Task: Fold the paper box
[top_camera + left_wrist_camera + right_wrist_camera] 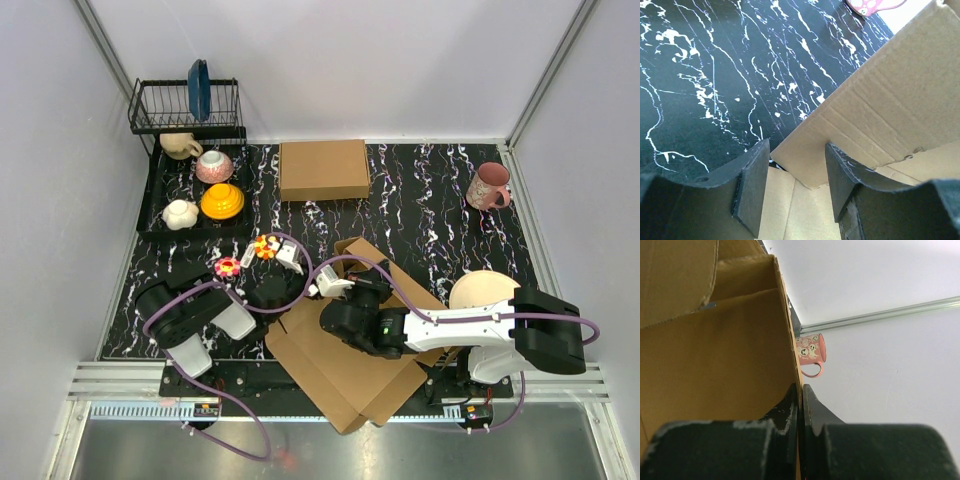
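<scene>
The paper box [340,375] is a brown die-cut cardboard sheet lying half-raised at the table's near edge, between the two arms. My right gripper [801,387] is shut on the thin edge of an upright panel of the paper box [715,365]; in the top view it [352,298] sits over the sheet's middle. My left gripper [797,145] is open at the sheet's left side [275,293]. A flap corner of the paper box [890,100] stands just beyond its fingertips, and neither finger presses it.
A neatly formed brown box [323,169] stands at the back centre. A pink mug [488,186] is at the back right, a beige plate [485,290] by the right arm. A dish rack [190,105] and a tray of bowls [150,195] fill the back left. Two small colourful toys [228,267] lie near the left arm.
</scene>
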`<state>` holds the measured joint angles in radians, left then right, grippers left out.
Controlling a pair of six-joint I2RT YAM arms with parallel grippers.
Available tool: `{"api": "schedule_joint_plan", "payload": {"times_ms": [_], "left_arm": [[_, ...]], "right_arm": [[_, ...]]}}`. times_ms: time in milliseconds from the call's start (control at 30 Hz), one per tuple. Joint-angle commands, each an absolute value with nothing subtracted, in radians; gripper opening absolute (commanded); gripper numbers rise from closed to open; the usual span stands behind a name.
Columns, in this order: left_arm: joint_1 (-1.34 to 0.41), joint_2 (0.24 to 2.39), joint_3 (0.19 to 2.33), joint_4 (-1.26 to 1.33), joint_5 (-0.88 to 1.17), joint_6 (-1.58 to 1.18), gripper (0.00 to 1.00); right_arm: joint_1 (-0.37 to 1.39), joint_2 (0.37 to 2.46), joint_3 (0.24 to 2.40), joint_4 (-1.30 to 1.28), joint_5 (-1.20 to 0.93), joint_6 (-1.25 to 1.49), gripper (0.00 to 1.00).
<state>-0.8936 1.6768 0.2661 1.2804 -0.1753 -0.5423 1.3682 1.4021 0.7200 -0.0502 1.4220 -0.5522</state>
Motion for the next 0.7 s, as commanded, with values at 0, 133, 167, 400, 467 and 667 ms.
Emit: {"api": "schedule_joint_plan", "payload": {"times_ms": [0, 133, 167, 400, 467, 667], "left_arm": [[-0.881, 1.646, 0.250, 1.667, -0.256, -0.512, 0.51], [-0.861, 1.637, 0.212, 1.660, -0.388, -0.528, 0.51], [-0.854, 1.638, 0.204, 1.661, -0.409, -0.540, 0.51], [-0.787, 1.664, 0.316, 1.539, -0.378, -0.561, 0.51], [-0.776, 1.689, 0.368, 1.542, -0.336, -0.574, 0.49], [-0.755, 1.793, 0.445, 1.600, -0.167, -0.652, 0.14]], "right_arm": [[1.378, 1.413, 0.719, -0.041, 1.312, -0.437, 0.03], [1.378, 1.411, 0.721, -0.041, 1.310, -0.436, 0.03], [1.379, 1.414, 0.721, -0.041, 1.312, -0.436, 0.03], [1.378, 1.420, 0.723, -0.040, 1.304, -0.430, 0.02], [1.378, 1.422, 0.722, -0.041, 1.301, -0.428, 0.01], [1.378, 1.419, 0.719, -0.043, 1.298, -0.425, 0.00]]}}
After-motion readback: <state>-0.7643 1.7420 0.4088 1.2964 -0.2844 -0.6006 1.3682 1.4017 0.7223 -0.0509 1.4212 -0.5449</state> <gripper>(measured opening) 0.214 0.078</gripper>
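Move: The box's small end flap, its free corner showing between the left hand's half-open fingertips, has its middle about 4 cm ahead and 6 cm right of that hand, roughly level with it. The yellow flower lies some 13 cm to the left and 7 ahead, the closed box about 24 cm straight ahead, both some 6 cm lower. From the right hand, pinching the raised panel's top edge, the flap is about 6 cm left, 3 ahead and 7 below. Swinging out leftward about 5 cm with a slight dip, the left hand clears the flap's free corner, then curves forward, up and partly back right, ending roughly 7.5 cm farther out on the flap's far side. It turns some 15 degrees counter-clockwise, and its fingers close most of the way on nothing late in the swing. The right hand stays still and keeps its pinch on the panel edge. ##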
